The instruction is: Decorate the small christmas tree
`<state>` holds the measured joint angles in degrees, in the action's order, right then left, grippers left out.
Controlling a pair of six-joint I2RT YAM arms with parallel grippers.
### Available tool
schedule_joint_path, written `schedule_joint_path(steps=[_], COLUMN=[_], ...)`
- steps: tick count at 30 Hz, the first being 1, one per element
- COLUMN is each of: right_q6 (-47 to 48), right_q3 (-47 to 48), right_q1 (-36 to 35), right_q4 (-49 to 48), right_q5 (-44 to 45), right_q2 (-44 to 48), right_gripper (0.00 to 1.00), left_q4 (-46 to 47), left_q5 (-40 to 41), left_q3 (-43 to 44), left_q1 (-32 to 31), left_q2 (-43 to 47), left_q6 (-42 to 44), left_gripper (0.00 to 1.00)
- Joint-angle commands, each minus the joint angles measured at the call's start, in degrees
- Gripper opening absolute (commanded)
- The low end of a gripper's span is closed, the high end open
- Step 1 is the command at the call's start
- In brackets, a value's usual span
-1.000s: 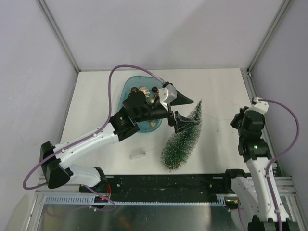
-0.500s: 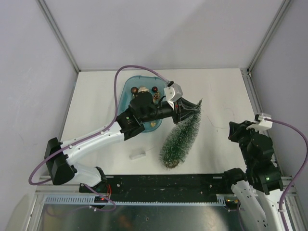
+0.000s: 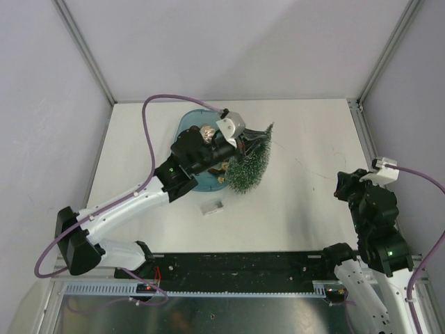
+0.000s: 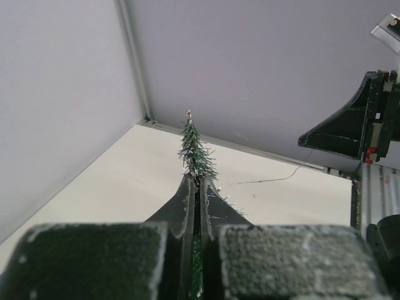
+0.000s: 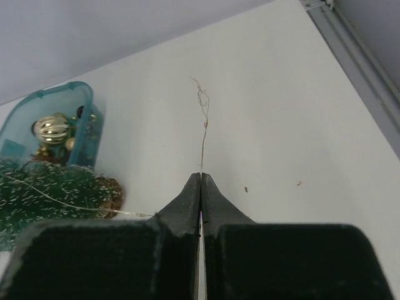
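The small christmas tree (image 3: 250,163) hangs tilted, its base over the near right rim of the teal tray (image 3: 185,126) and its tip pointing to the back. My left gripper (image 3: 249,142) is shut on its upper part; in the left wrist view the frosty tip (image 4: 195,150) sticks out past the closed jaws of the left gripper (image 4: 197,179). At the right, my right gripper (image 3: 341,181) is shut on a thin wire (image 5: 203,119) that leaves its tips (image 5: 200,175) across the table. Another stretch of wire runs over the tree (image 5: 50,194).
The tray (image 5: 84,100) holds gold and brown ornaments (image 5: 53,128). A small clear box (image 3: 212,207) lies on the table in front of the tree. Grey walls with metal posts close the table at the back and sides.
My left gripper has shut on the tree and swung it up and left toward the tray. The small box has shifted slightly right. The right arm has drawn back a little.
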<state>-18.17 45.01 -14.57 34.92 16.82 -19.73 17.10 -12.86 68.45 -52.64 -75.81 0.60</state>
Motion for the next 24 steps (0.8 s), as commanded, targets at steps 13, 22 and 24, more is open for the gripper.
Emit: schedule_joint_path(steps=[13, 22, 24], right_q6=[6.8, 6.0, 6.2], right_q3=[3.3, -0.3, -0.6], right_q1=[-0.3, 0.1, -0.4], right_q4=[1.5, -0.7, -1.1], right_q5=[-37.3, -53.5, -54.0], right_q2=[0.5, 0.1, -1.9], right_gripper=[0.00, 0.00, 0.00], left_q4=[7.1, 5.3, 4.1], left_q5=[7.7, 7.3, 7.4], left_q3=[-3.7, 7.0, 10.5], left_q1=[3.8, 0.6, 0.3], left_q2=[3.4, -5.6, -7.7], left_q6=[-1.5, -1.8, -2.2], left_gripper=[0.00, 0.00, 0.00])
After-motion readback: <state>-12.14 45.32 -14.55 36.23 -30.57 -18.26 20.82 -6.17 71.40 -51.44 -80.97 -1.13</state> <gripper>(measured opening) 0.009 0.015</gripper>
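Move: From the right hand, which already pinches the thin light string, the tree's middle lies some 25 cm to the left, about 6 cm ahead and 5 cm lower; the clear case on the table is about 37 cm left, 2 cm ahead and 27 cm down. The blue bin is beyond the tree, about 40 cm left of the right hand and 23 cm ahead. The left hand already holds the tree near its tip, the tree's middle about 15 cm below it, 1 cm ahead and 2 cm to its left. The right hand, after hardly stirring at first, swings left about 12 cm and back some 6 cm towards the tree's near side, staying level and turning counter-clockwise nearly 50 degrees so that its shut fingers, still pinching the light string, come to point at the tree. Meanwhile the left hand keeps its pinch near the tree's tip and eases forward about 4 cm, first swaying a similar way to its left and then returning, with a slight counter-clockwise turn. ##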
